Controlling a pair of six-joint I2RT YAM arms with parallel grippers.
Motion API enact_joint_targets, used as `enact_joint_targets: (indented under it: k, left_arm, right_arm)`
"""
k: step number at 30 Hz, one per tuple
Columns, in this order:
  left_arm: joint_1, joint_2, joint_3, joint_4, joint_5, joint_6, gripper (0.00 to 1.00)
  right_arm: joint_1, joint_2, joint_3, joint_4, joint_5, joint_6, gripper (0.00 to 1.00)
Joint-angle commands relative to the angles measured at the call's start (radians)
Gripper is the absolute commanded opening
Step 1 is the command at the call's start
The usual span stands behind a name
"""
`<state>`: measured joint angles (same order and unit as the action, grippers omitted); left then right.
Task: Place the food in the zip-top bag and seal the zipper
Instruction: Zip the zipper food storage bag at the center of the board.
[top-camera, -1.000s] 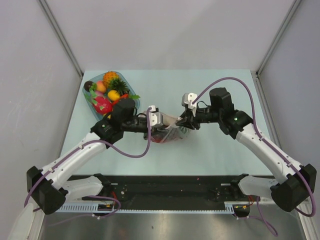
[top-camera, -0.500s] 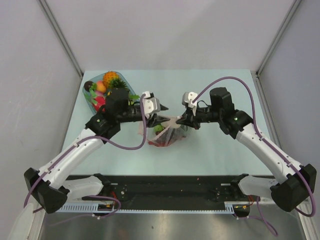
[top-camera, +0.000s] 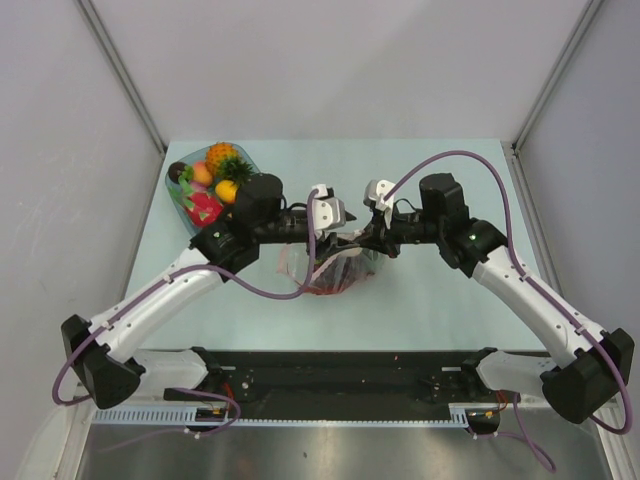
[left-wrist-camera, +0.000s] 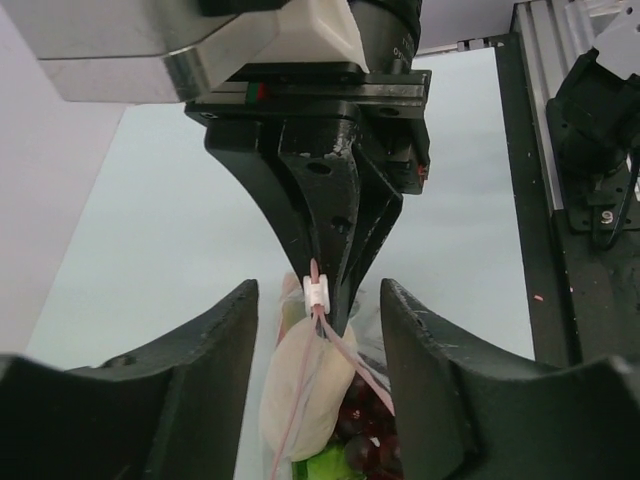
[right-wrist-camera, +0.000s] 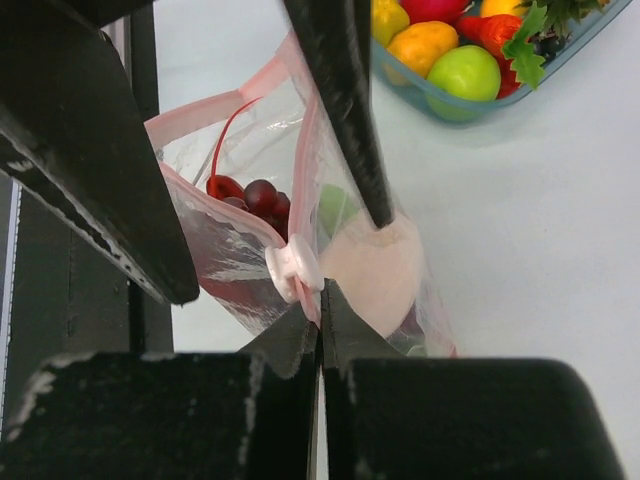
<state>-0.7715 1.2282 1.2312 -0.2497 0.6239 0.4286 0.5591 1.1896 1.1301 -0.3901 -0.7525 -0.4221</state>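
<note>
The zip-top bag (top-camera: 326, 274) hangs at mid-table with purple grapes (right-wrist-camera: 260, 195), a pale beige piece (right-wrist-camera: 372, 265) and a green piece inside. My right gripper (right-wrist-camera: 320, 318) is shut on the pink zipper (left-wrist-camera: 316, 272) just beside its white slider (right-wrist-camera: 293, 270). My left gripper (left-wrist-camera: 320, 350) is open, its fingers (left-wrist-camera: 205, 385) standing on either side of the bag's top without touching it. In the top view the left gripper (top-camera: 345, 232) and right gripper (top-camera: 366, 240) meet tip to tip above the bag. More food (top-camera: 218, 178) lies in a tray.
A blue-green see-through tray (right-wrist-camera: 412, 92) with pineapple, orange, red and green toy fruit stands at the back left, close behind my left arm. Black rails run along the near table edge (top-camera: 340, 370). Grey walls enclose the table on three sides.
My left gripper has opened, let go of the bag's left end and moved right along the top toward the slider. The right gripper has closed on the zipper strip.
</note>
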Motion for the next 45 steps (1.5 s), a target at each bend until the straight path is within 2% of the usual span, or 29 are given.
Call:
enact_joint_targets:
  k: [1,2,7,11,13,23,31,45]
  left_arm:
    - [-0.018,0.027,0.028,0.020,-0.038,0.019,0.51]
    - [-0.018,0.033,0.033,0.020,-0.044,0.021,0.44]
    - [-0.018,0.053,0.033,0.015,-0.036,0.024,0.26]
    - [-0.017,0.059,0.024,-0.016,-0.032,0.041,0.15]
    - [-0.012,0.047,0.007,-0.025,-0.042,0.051,0.13]
    - [0.090,0.027,-0.025,-0.122,-0.036,0.084,0.13]
    - [0.121,0.007,-0.053,-0.175,-0.033,0.131,0.14]
    - [0.261,-0.039,-0.111,-0.273,-0.061,0.202,0.15]
  right_arm:
    - [0.005,-0.024,0.059,0.065,-0.004,0.011,0.00]
    - [0.005,-0.024,0.059,0.065,-0.005,0.009,0.00]
    - [0.005,-0.033,0.057,0.063,-0.002,0.013,0.00]
    - [0.005,-0.045,0.050,0.063,0.005,0.008,0.00]
    - [-0.001,-0.061,0.043,0.063,0.007,0.008,0.00]
    - [-0.085,-0.091,0.039,0.077,-0.030,0.075,0.00]
    - [-0.102,-0.116,0.037,0.062,-0.027,0.077,0.00]
    - [-0.289,-0.165,0.033,0.096,-0.008,0.177,0.00]
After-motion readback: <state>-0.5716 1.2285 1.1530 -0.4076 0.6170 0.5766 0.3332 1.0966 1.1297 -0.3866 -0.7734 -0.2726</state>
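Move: The zipper slider sits almost between the left hand's open fingers, about 1 cm ahead of the hand point, 1 cm to its right and 2 cm below. From the right hand, which already pinches the zipper's end, it is some 2 cm to the left and 1 cm back. From the left hand, the pale vegetable in the bag lies about 1 cm ahead, 2 cm right and 10 cm down; the grapes are 5 cm back, neither left nor right, 12 cm down. The zipper slider is pinched by the left fingers as they sink about 2 cm and close; the left hand then pulls it along the zipper, away from the right hand, roughly 7 cm left while going forward and down, rolling slightly. The right hand keeps its pinch on the zipper's end and pulls the other way, about 6 cm right, somewhat forward and up, turning some 15 degrees clockwise. ##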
